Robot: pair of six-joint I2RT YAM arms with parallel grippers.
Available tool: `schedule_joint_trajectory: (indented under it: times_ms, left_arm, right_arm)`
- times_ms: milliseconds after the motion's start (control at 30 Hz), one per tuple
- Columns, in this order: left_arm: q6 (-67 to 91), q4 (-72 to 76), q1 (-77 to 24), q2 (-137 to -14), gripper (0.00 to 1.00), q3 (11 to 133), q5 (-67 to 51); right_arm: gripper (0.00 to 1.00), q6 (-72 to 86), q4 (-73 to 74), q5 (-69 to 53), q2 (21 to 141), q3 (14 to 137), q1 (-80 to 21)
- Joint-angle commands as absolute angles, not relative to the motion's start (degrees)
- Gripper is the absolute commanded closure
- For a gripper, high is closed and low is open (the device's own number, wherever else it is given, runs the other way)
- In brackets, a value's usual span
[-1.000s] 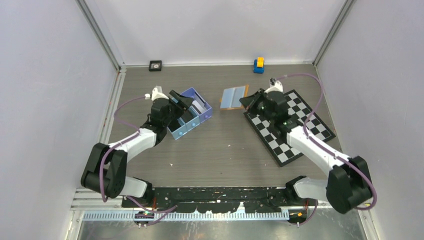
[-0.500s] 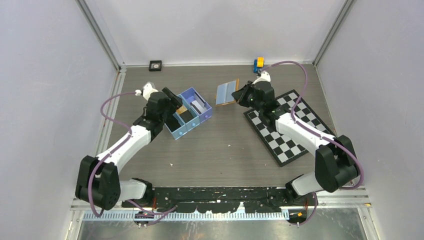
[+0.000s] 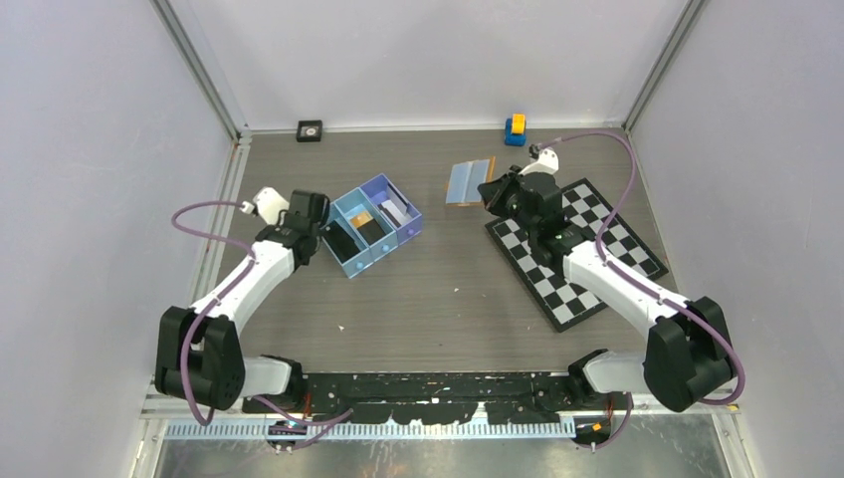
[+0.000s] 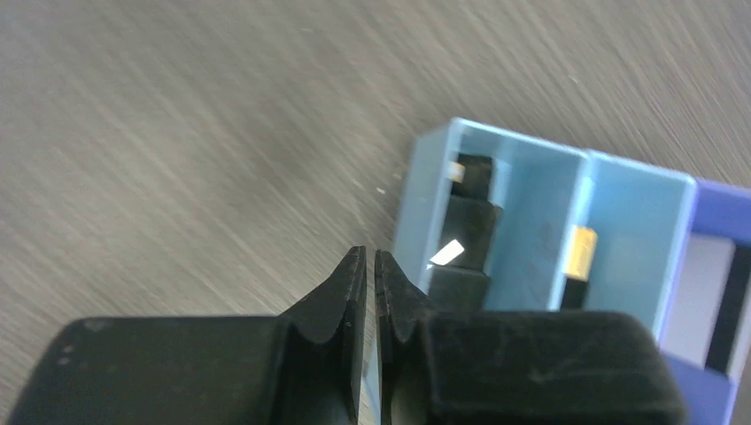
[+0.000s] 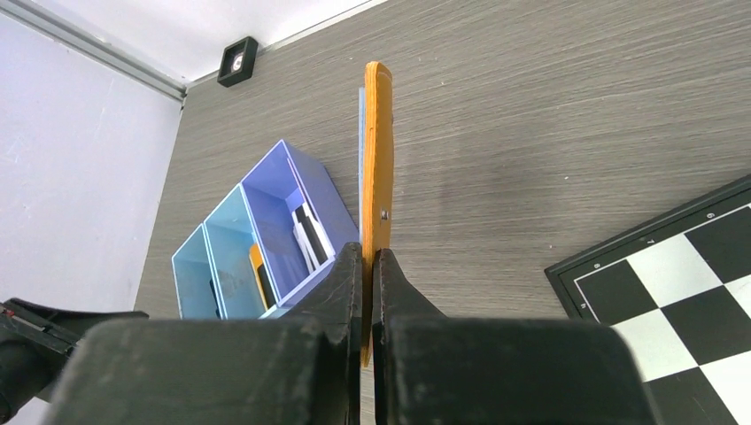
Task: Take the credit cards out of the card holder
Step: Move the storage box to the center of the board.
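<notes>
The orange card holder [image 3: 470, 182] hangs above the back middle of the table, with my right gripper [image 3: 490, 190] shut on its near edge. From the right wrist it stands edge-on [image 5: 377, 150] between the fingers of that gripper [image 5: 367, 252], and a pale blue card edge [image 5: 361, 115] shows on its left side. My left gripper [image 3: 316, 221] sits at the left end of the blue tray [image 3: 336, 261]. Its jaws [image 4: 365, 252] stand almost together, with nothing between them. Cards lie in the tray compartments: white and dark ones [image 3: 393, 211] in the purple one.
A chessboard [image 3: 582, 254] lies under my right arm. A blue and yellow toy [image 3: 515, 129] and a small black square [image 3: 310, 130] sit by the back wall. The tray [image 4: 540, 190] also holds an orange-topped card [image 4: 582, 248] and a dark one [image 4: 465, 221].
My left gripper has pulled back to the left from over the tray and closed its jaws. The right gripper has shifted with the card holder, which now looks narrower from above.
</notes>
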State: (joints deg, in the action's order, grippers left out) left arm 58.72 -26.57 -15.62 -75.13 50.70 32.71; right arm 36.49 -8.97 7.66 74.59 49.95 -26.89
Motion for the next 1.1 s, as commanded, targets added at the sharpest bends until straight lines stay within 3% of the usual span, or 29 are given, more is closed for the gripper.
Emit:
schedule_joint_trajectory:
  times_ms: [0, 300, 333, 433, 533, 633, 800, 967, 1067]
  left_arm:
    - [63.66, -27.69, -10.24, -73.17, 1.00, 46.97, 34.87]
    - [68.37, -31.83, -6.03, -84.62, 1.00, 49.47, 31.49]
    - [64.87, -26.72, -6.00, -85.30, 1.00, 48.35, 27.21]
    - [55.38, 2.25, -6.11, -90.28, 1.00, 45.25, -0.03]
    - [52.74, 1.10, -7.38, -95.50, 1.00, 50.43, -10.56]
    - [50.06, -2.73, -9.57, -96.11, 1.00, 53.35, -9.47]
    - [53.39, -8.90, -8.96, -88.62, 1.00, 49.76, 5.62]
    - [52.34, -5.36, -8.90, -82.12, 0.98, 46.33, 5.96]
    - [48.71, -2.81, -9.02, -79.02, 0.90, 45.77, 0.90]
  right_arm:
    - [0.99, 35.59, -13.19, 10.61, 71.80, 49.26, -27.01]
    - [1.00, 35.85, -14.77, 10.91, 70.65, 47.71, -27.03]
    - [0.99, 35.86, -14.84, 10.90, 70.59, 47.65, -26.99]
    - [1.00, 35.86, -15.03, 10.73, 70.75, 47.67, -27.02]
    - [0.99, 35.76, -15.25, 10.81, 70.64, 47.48, -27.07]
    - [0.99, 35.69, -15.21, 10.66, 70.75, 47.55, -27.05]
    - [1.00, 35.68, -15.13, 10.97, 70.79, 47.55, -27.07]
    - [0.99, 35.82, -14.47, 11.42, 70.46, 47.84, -27.07]
    - [0.99, 36.02, -14.53, 9.84, 69.70, 47.75, -27.01]
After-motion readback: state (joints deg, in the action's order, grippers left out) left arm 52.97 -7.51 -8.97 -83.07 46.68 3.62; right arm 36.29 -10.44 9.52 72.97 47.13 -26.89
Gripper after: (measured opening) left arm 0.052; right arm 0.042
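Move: The storage box's middle is about 12 cm to the right of the left hand, 4 cm ahead and some 9 cm lower, its near end wall only a few centimetres from the fingers. The card holder hangs about 32 cm right, 12 cm ahead and 10 cm above; the chessboard's middle is roughly 60 cm right and 3 cm back. From the right hand the box lies about 27 cm left, 3 cm back and 19 cm below. The storage box is pushed by its left end: the left hand swings about 5 cm left and sinks roughly 8 cm, fingers shutting fully, then sweeps low some 12 cm right and 8 cm forward against that end, turning clockwise. It finally rises about 6 cm, easing back left. The right hand stays nearly still, keeping the card holder raised. ##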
